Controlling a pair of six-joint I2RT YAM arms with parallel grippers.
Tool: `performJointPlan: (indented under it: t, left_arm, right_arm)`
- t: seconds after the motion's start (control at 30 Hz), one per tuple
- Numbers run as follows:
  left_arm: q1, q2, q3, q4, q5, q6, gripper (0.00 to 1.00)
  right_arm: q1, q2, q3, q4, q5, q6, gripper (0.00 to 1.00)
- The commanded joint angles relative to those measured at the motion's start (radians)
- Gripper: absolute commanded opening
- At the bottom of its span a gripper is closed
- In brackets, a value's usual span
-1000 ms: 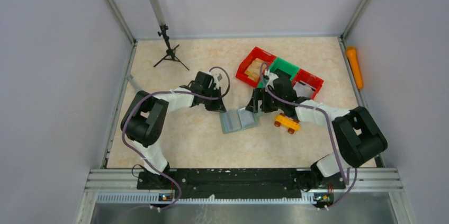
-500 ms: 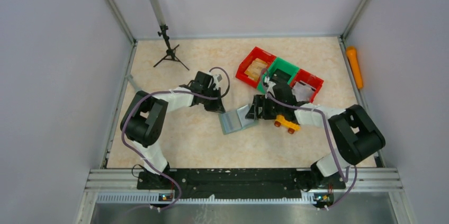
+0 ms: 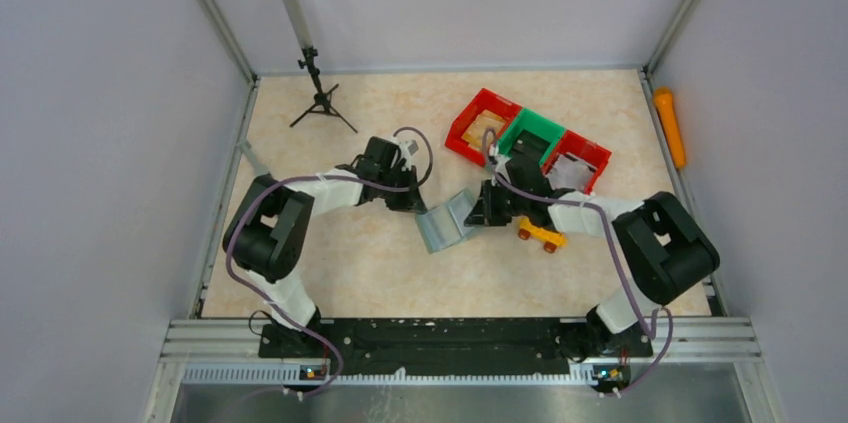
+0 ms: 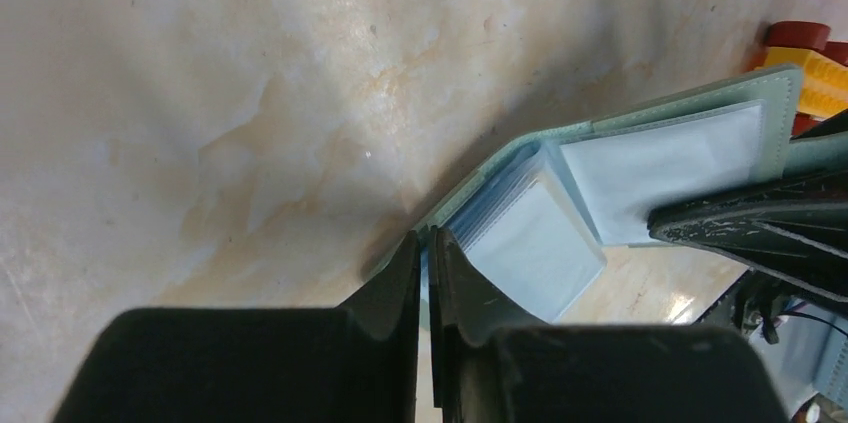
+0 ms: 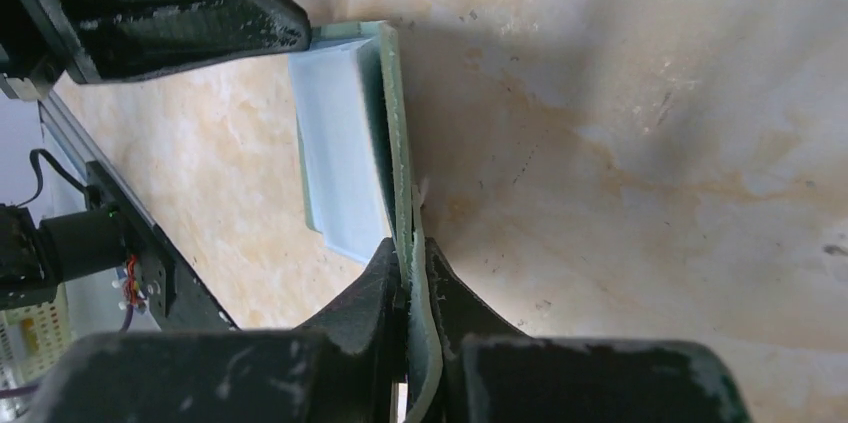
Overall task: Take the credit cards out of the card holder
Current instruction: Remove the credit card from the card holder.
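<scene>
The grey-green card holder (image 3: 445, 226) stands half open in a V at the table's middle, held by both covers. My left gripper (image 3: 412, 205) is shut on its left cover; the wrist view shows that gripper (image 4: 424, 246) pinching the cover's edge beside the pale blue sleeves of the holder (image 4: 530, 238). My right gripper (image 3: 478, 213) is shut on the right cover, and in its wrist view the gripper (image 5: 411, 268) squeezes the holder's green flap (image 5: 397, 133). The credit cards are hidden; only pale sleeves show.
A yellow toy car (image 3: 541, 234) sits just right of the holder, under the right arm. Behind it stand a red bin (image 3: 468, 125) with something tan inside, a green bin (image 3: 540, 129) and another red bin (image 3: 592, 155). A small tripod (image 3: 318, 95) stands at the back left.
My right gripper has gone from open to shut on the holder's right cover. The left gripper has kept its hold.
</scene>
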Motion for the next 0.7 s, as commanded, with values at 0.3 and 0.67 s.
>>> performJointPlan:
  t: [0.3, 0.67]
  left_arm:
    - [0.131, -0.367, -0.363, 0.637, 0.233, -0.207, 0.58]
    - [0.157, -0.403, -0.467, 0.989, 0.366, -0.379, 0.69]
  right_arm:
    - [0.009, -0.339, 0.018, 0.006, 0.161, 0.078, 0.00]
    - [0.008, -0.491, 0.036, -0.011, 0.135, 0.143, 0.00]
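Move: The open card holder lies between my hands. My right fingers already hold its right cover, with its middle about 4 cm to the left and 1 cm lower. From my left hand's closed tips at its far-left corner, its middle is some 5 cm right and 2 cm back. From my right hand, the yellow toy car is about 14 cm right and 3 cm back, the green bin roughly 16 cm ahead and 11 cm right, the left red bin 19 cm ahead and 3 cm right. I lift the card holder nearly straight up by about 13 cm with my right hand, keeping the grip on its right cover and tilting the fingers up a little as they swing forward. My left hand comes free of its left edge and rises about 12 cm too, opening wide and tipping its fingers up some 35 degrees, towards level, facing the holder. ##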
